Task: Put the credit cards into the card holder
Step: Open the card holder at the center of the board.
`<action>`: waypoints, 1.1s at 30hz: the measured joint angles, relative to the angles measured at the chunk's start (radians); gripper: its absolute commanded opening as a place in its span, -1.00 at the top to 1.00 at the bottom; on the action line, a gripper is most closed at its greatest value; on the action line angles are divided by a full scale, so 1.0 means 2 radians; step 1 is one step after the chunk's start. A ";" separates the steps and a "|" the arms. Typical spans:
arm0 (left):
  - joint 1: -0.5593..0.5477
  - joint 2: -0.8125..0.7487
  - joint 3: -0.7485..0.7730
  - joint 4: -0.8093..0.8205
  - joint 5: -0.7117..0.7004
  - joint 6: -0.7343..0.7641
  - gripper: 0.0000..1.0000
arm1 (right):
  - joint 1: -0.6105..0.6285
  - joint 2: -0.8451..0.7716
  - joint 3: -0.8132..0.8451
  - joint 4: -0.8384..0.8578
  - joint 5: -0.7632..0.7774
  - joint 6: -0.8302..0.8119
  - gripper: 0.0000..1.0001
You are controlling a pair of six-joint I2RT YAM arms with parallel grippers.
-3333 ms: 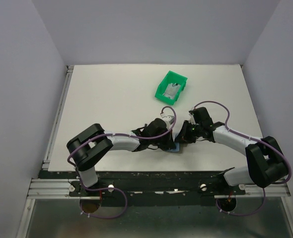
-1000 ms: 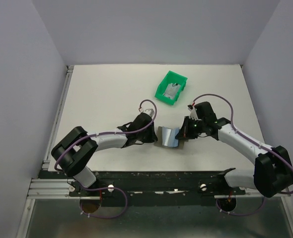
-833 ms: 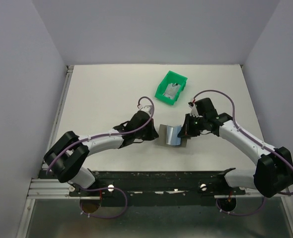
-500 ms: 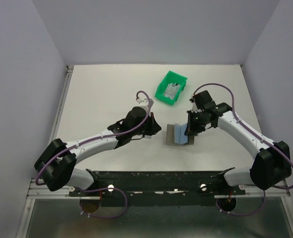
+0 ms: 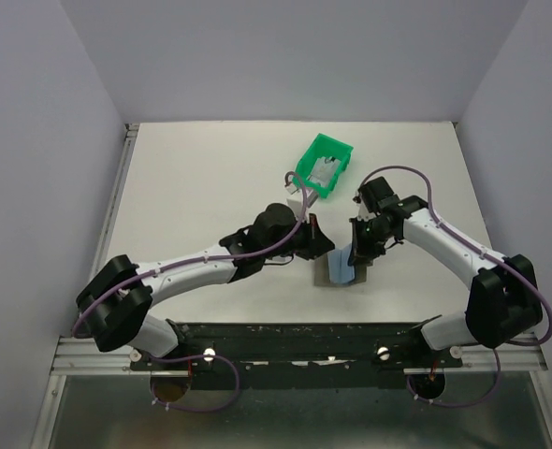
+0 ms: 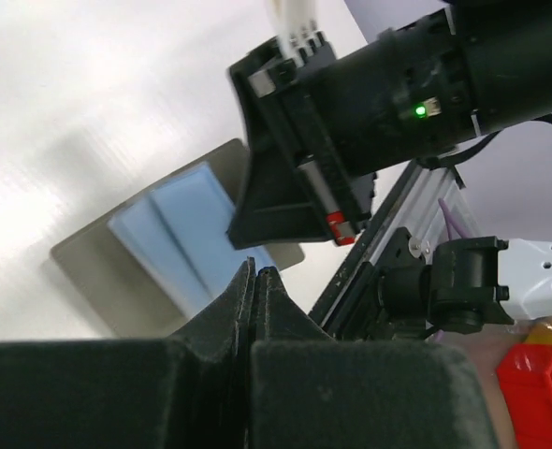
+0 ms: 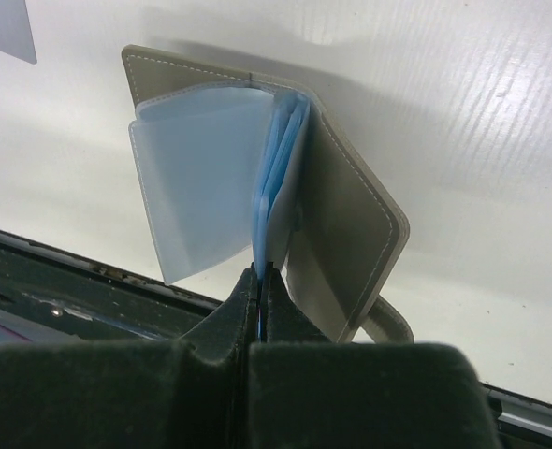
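Observation:
The card holder [image 5: 336, 274] lies open on the table near the front edge, grey-brown outside with light blue sleeves inside [image 7: 201, 178]. My right gripper [image 5: 355, 261] is shut on the edge of one blue sleeve [image 7: 259, 273] and holds it upright from the spine. Just left of the holder my left gripper [image 5: 324, 249] hovers shut, its fingertips [image 6: 254, 273] pressed together with nothing between them. In the left wrist view the card holder [image 6: 175, 245] lies flat below the right gripper's black body. Whitish credit cards [image 5: 324, 172] lie in the green bin.
The green bin [image 5: 338, 150] stands behind both grippers, mid-table. The black front rail [image 5: 332, 332] runs close in front of the holder's near edge. A flat grey corner [image 7: 3, 26] shows at the top left of the right wrist view; I cannot tell what it is.
The left arm has reached right and forward, up to the holder's left side. The right gripper has drawn the holder slightly right and nearer, with a sleeve lifted.

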 measured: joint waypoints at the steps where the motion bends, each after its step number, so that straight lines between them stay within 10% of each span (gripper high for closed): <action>1: -0.004 0.008 0.007 0.004 0.003 0.000 1.00 | 0.000 0.001 -0.002 0.002 -0.003 0.000 0.99; 33: -0.027 0.168 0.028 -0.038 0.000 0.002 1.00 | 0.000 0.018 -0.035 0.049 -0.032 0.002 0.99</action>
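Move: The open card holder's middle lies some 7 cm to the right of the left hand, 2 cm ahead and about 17 cm below it. The green tray is roughly 32 cm ahead and 2 cm right at table level; the loose card lies about 9 cm ahead and 10 cm left. From the right hand, already pinching the raised clear leaves, the holder's middle is about 3 cm ahead, 1 cm left and 8 cm below. With its fingers shut, the left hand first slides about 3 cm right over the holder, then drops some 13 cm towards its left-hand clear leaf, tipping its fingers about 20 degrees more steeply downward, drifting slightly back and easing left again at the end, close over the leaf's near part. Meanwhile the right hand keeps its pinch on the bundle of raised leaves and lowers it about 2 cm, edging a centimetre left. ##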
